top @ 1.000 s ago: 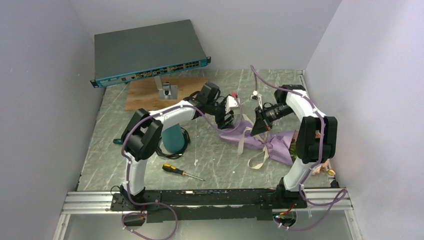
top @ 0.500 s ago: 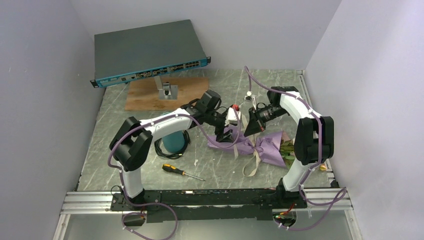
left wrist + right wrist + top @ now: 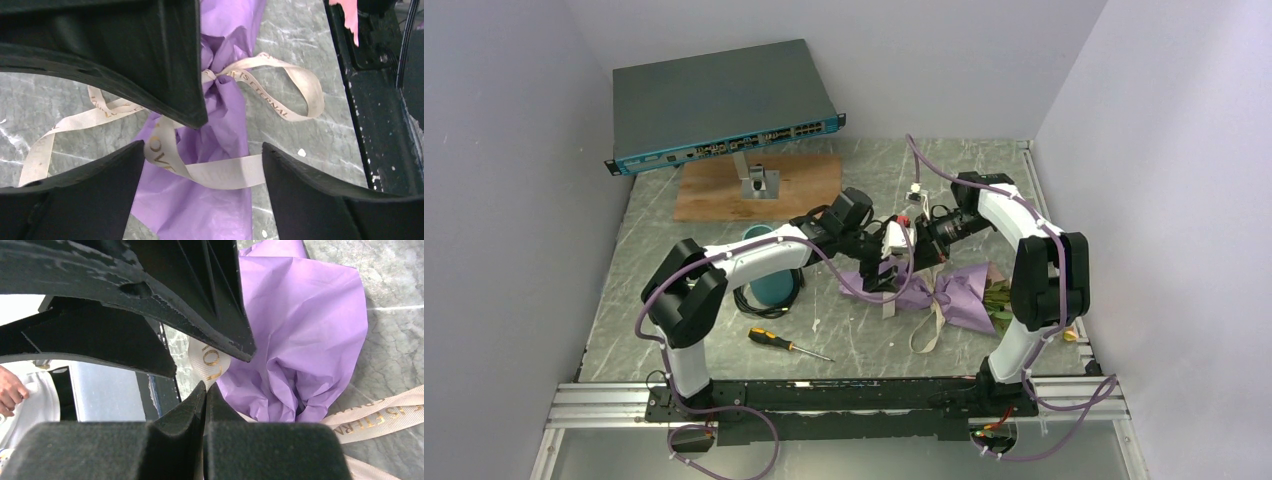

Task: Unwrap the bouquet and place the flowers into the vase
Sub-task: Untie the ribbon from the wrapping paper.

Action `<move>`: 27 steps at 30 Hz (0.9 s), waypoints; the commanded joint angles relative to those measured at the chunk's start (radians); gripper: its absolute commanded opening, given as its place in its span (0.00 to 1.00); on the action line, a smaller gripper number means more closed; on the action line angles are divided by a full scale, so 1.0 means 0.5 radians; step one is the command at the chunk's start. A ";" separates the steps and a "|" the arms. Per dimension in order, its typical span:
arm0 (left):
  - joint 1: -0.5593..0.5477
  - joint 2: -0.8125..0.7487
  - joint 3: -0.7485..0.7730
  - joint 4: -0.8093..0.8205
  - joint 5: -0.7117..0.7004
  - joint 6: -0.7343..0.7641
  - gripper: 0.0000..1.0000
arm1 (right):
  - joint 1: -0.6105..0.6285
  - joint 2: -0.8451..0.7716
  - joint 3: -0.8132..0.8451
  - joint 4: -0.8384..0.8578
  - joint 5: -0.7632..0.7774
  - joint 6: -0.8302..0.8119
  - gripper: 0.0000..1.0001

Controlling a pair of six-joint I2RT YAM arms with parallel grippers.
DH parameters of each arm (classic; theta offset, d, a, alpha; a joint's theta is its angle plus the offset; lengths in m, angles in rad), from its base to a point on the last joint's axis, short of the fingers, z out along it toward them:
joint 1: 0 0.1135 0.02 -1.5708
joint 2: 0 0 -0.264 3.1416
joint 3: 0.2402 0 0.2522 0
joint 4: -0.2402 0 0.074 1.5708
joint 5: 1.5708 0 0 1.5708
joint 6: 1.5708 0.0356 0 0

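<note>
The bouquet (image 3: 949, 292) lies on its side on the marble table, wrapped in purple paper (image 3: 200, 210) and tied with a cream printed ribbon (image 3: 225, 172). Green leaves of the flowers (image 3: 1001, 298) poke from its right end. My right gripper (image 3: 205, 386) is shut on a strand of the ribbon (image 3: 210, 362), just above the knot. My left gripper (image 3: 202, 167) hangs open over the paper, and a ribbon strand stretches across between its fingers. The teal vase (image 3: 771, 288) stands to the left, partly hidden behind my left arm.
A black cable coil (image 3: 749, 298) circles the vase. A screwdriver (image 3: 789, 344) lies near the front. A wooden board (image 3: 714, 190) with a metal stand (image 3: 759, 182) and a tilted network switch (image 3: 724, 100) fill the back left. Walls close both sides.
My left gripper has moved forward to the bouquet's knot and opened wider. My right gripper has pulled the ribbon to the left, and the bouquet slid left with it.
</note>
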 commanded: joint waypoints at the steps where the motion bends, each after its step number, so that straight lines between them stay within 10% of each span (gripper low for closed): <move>1: -0.012 0.050 0.113 0.069 -0.032 -0.058 0.64 | 0.016 -0.097 0.028 0.017 -0.058 -0.024 0.02; 4: -0.009 0.021 0.071 0.015 -0.065 0.033 0.20 | -0.005 -0.083 0.104 -0.092 -0.022 -0.087 0.11; 7: -0.007 -0.056 -0.032 -0.016 -0.086 0.128 0.02 | -0.160 -0.016 0.286 -0.319 -0.051 -0.236 0.30; 11: -0.013 -0.118 -0.117 -0.024 -0.082 0.174 0.00 | -0.401 0.184 0.546 -0.423 -0.125 -0.210 0.64; 19: -0.035 -0.077 -0.073 -0.020 -0.139 0.237 0.00 | -0.076 0.124 0.338 0.835 0.646 0.794 0.71; 27: -0.046 -0.118 -0.128 0.004 -0.200 0.265 0.00 | 0.068 0.445 0.507 0.954 1.167 0.928 0.72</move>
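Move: Between the left hand's open fingers, practically at its hand point, runs the strip of ribbon that the right hand still pinches. The knot lies about 11 cm to the left hand's right, level with it and 9 cm below; the ribbon's back loop lies some 8 cm back and 9 cm right. The right hand's next target, the front tail, lies about 12 cm ahead, 2 cm left and 10 cm below; from that hand the knot is 7 cm right, neither ahead nor back, and 9 cm below. Taking over the ribbon, the left hand shuts its fingers on the offered strip, then sinks about 3 cm and eases slightly left with it. The right fingers open and let go; that hand rises and swings forward and right, then curves back left and down, ending some 13 cm farther forward and 4 cm lower, fingers wide open over the front tail, tipped about 20 degrees steeper and turned clockwise. ##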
